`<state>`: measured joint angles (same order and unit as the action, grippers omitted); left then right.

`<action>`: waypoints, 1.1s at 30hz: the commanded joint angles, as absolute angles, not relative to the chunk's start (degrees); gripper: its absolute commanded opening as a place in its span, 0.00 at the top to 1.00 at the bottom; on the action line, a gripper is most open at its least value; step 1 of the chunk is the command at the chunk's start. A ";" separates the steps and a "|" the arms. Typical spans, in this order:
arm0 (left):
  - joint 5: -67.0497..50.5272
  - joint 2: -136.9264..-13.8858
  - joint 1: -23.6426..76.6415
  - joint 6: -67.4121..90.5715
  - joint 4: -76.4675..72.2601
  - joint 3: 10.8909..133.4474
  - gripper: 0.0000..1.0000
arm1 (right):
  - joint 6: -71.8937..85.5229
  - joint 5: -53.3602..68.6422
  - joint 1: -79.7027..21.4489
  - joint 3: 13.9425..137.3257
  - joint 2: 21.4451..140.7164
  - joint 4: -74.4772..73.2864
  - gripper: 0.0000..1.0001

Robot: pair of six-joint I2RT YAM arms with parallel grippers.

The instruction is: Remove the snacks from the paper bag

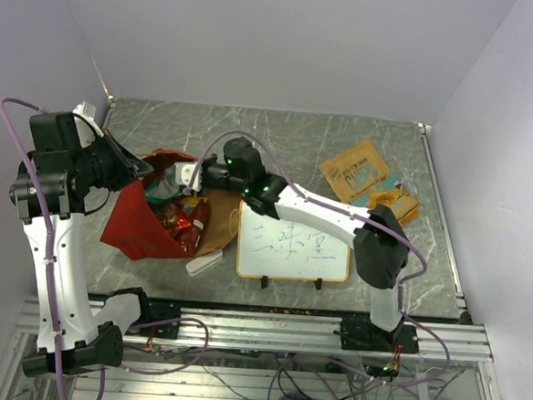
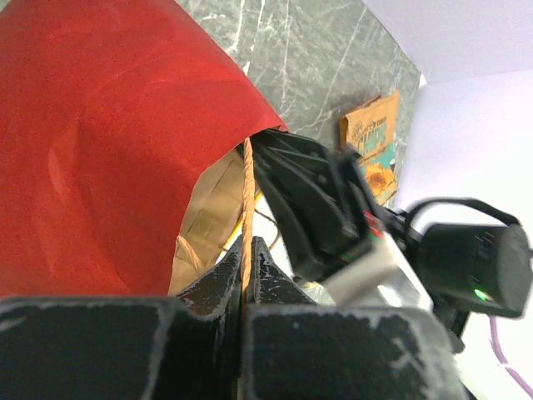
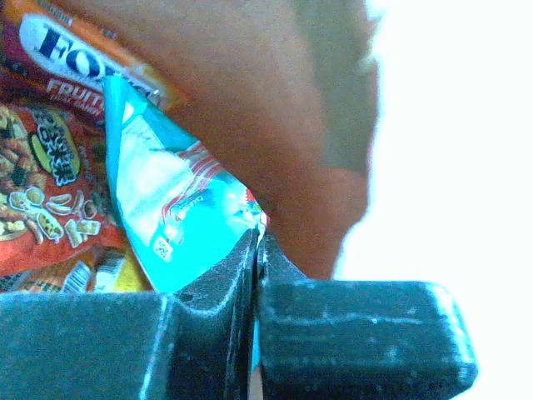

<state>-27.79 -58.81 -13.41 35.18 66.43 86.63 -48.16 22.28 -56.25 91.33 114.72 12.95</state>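
Observation:
The red paper bag (image 1: 137, 218) lies on its side at the left, mouth facing right, brown inside (image 3: 275, 108). My left gripper (image 1: 139, 166) is shut on its thin twisted handle (image 2: 246, 192), holding the mouth up. My right gripper (image 1: 180, 181) reaches into the mouth and is shut on the corner of a teal snack packet (image 3: 166, 208). Red and yellow snack packets (image 1: 184, 224) lie inside the bag beneath it; the right wrist view shows a red one (image 3: 42, 192). A large orange snack bag (image 1: 355, 170) lies on the table at the right.
A framed whiteboard (image 1: 293, 243) with writing lies in front of the right arm. A small white eraser block (image 1: 204, 264) sits by the bag's near corner. White walls enclose the table.

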 commanded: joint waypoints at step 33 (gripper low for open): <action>-22.26 -60.89 -13.45 35.61 64.02 86.64 0.93 | -30.72 -22.43 -35.82 86.55 77.79 -11.35 1.00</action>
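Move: The teal snack pack is already pinched in the right hand at the paper bag's mouth. The likely place for it is beside the brown pack, about 49 cm to the right, 14 farther out and 22 below. The orange-and-teal pack lies roughly 58 right, 6 ahead; the whiteboard 30 right, 8 back. The remaining snacks sit some 15 cm below and 7 back, straight in line. From the left hand, the brown pack is about 50 right, 21 ahead, 32 below. The teal snack pack, still held in the right hand's shut fingers, is lifted some 10 cm almost straight out of the bag, drifting right. It is then swept right and on up towards the laid-out packs, going forward late, about 27 cm right and 20 up in all, speeding up while the wrist turns clockwise. The left hand keeps its pinch on the bag's handle, easing a little left and forward. ##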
